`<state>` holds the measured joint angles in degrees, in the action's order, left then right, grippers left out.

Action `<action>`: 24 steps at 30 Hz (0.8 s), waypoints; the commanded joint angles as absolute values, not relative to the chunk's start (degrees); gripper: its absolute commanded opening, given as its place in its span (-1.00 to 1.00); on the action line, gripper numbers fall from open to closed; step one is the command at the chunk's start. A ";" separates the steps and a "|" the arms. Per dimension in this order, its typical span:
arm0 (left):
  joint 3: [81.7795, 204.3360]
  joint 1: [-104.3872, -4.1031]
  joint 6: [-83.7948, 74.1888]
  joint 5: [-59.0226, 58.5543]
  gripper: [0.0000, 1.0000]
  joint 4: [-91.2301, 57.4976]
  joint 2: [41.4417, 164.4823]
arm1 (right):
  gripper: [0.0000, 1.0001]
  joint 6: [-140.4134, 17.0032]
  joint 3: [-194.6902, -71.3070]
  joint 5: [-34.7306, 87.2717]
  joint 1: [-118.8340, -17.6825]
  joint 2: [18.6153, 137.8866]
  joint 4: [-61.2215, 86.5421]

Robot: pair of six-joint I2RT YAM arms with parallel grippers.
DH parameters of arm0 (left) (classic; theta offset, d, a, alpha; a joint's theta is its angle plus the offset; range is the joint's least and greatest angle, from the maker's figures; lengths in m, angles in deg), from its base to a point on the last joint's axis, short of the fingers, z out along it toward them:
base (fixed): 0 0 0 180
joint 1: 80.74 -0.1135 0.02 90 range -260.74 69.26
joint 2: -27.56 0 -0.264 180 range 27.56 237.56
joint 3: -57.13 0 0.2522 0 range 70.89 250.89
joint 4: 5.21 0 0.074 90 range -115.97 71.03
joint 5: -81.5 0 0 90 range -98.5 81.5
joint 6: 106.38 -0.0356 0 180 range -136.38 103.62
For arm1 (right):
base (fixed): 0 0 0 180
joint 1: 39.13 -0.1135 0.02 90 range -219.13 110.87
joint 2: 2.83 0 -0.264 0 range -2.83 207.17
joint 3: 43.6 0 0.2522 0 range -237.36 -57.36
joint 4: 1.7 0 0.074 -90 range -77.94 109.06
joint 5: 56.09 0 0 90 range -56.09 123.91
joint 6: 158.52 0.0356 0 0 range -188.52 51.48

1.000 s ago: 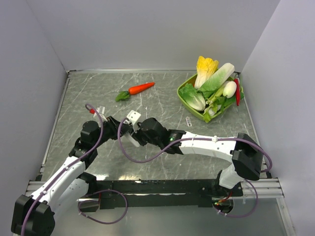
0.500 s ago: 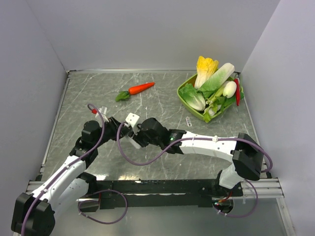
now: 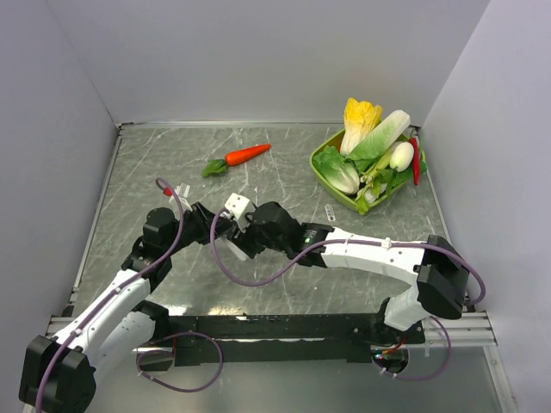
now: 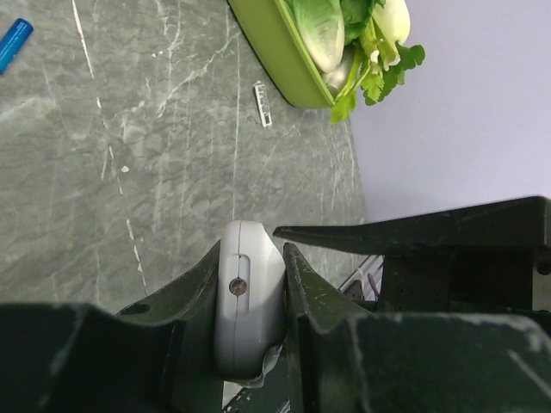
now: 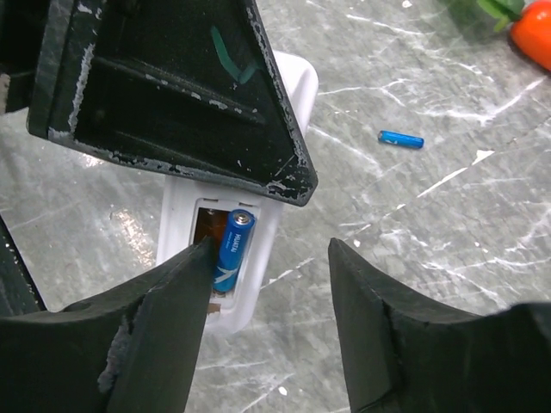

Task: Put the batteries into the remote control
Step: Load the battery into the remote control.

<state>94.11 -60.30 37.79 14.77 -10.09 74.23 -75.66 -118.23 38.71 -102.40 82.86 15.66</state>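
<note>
The remote control (image 5: 217,284) is a white bar clamped edge-on between the fingers of my left gripper (image 4: 251,258), which is shut on it. Its back compartment is uncovered, and one blue battery (image 5: 231,249) lies inside. My right gripper (image 5: 269,249) stands open just over that compartment, with its left fingertip (image 5: 191,262) beside the battery and nothing held. A second blue battery (image 5: 401,138) lies loose on the table (image 5: 448,258), also seen in the left wrist view (image 4: 15,43). In the top view both grippers meet left of centre (image 3: 231,232).
An orange carrot (image 3: 245,155) lies at the back of the table. A green tray (image 3: 320,168) of vegetables stands back right. A small grey ribbed strip (image 3: 330,212) lies near the tray. Grey walls close in the table on three sides.
My right gripper's jaws have spread apart and its arm has shifted slightly right. The left gripper has kept its hold on the remote in the same place.
</note>
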 commanded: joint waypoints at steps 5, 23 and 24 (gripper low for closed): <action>97.87 -60.09 38.02 16.03 -0.98 -7.63 74.31 | 0.37 -75.99 -120.47 36.64 -102.06 78.12 17.60; 100.24 -60.09 36.26 17.96 -0.98 -11.23 75.10 | 0.34 -84.16 -119.77 25.13 -99.87 68.90 21.20; 100.51 -60.09 36.18 18.13 -0.98 -11.50 75.19 | 0.34 -86.34 -119.33 22.69 -99.25 68.19 21.29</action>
<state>97.19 -60.30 37.29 16.15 -11.27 74.95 -80.16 -118.23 29.11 -101.41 73.05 20.64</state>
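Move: The battery already lies in one bay of the remote control, just beyond the right gripper's open fingertips: about 3 cm to the left of its hand point, level fore and aft, and 2 cm lower. A spare battery lies on the table some 13 cm ahead and 2 cm to the right, roughly 13 cm lower. From the left hand, which still grips the remote, the loaded battery is about 4 cm back, 2 cm to the right and 2 cm down. Draw the open right gripper clear of the battery and remote: ease off slowly at first, then go faster, up about 5 cm and back some 3 cm with a little to the right, turning the wrist about 10 degrees counter-clockwise. Keep the left fingers shut on the remote and let that hand rise a centimetre or two. ##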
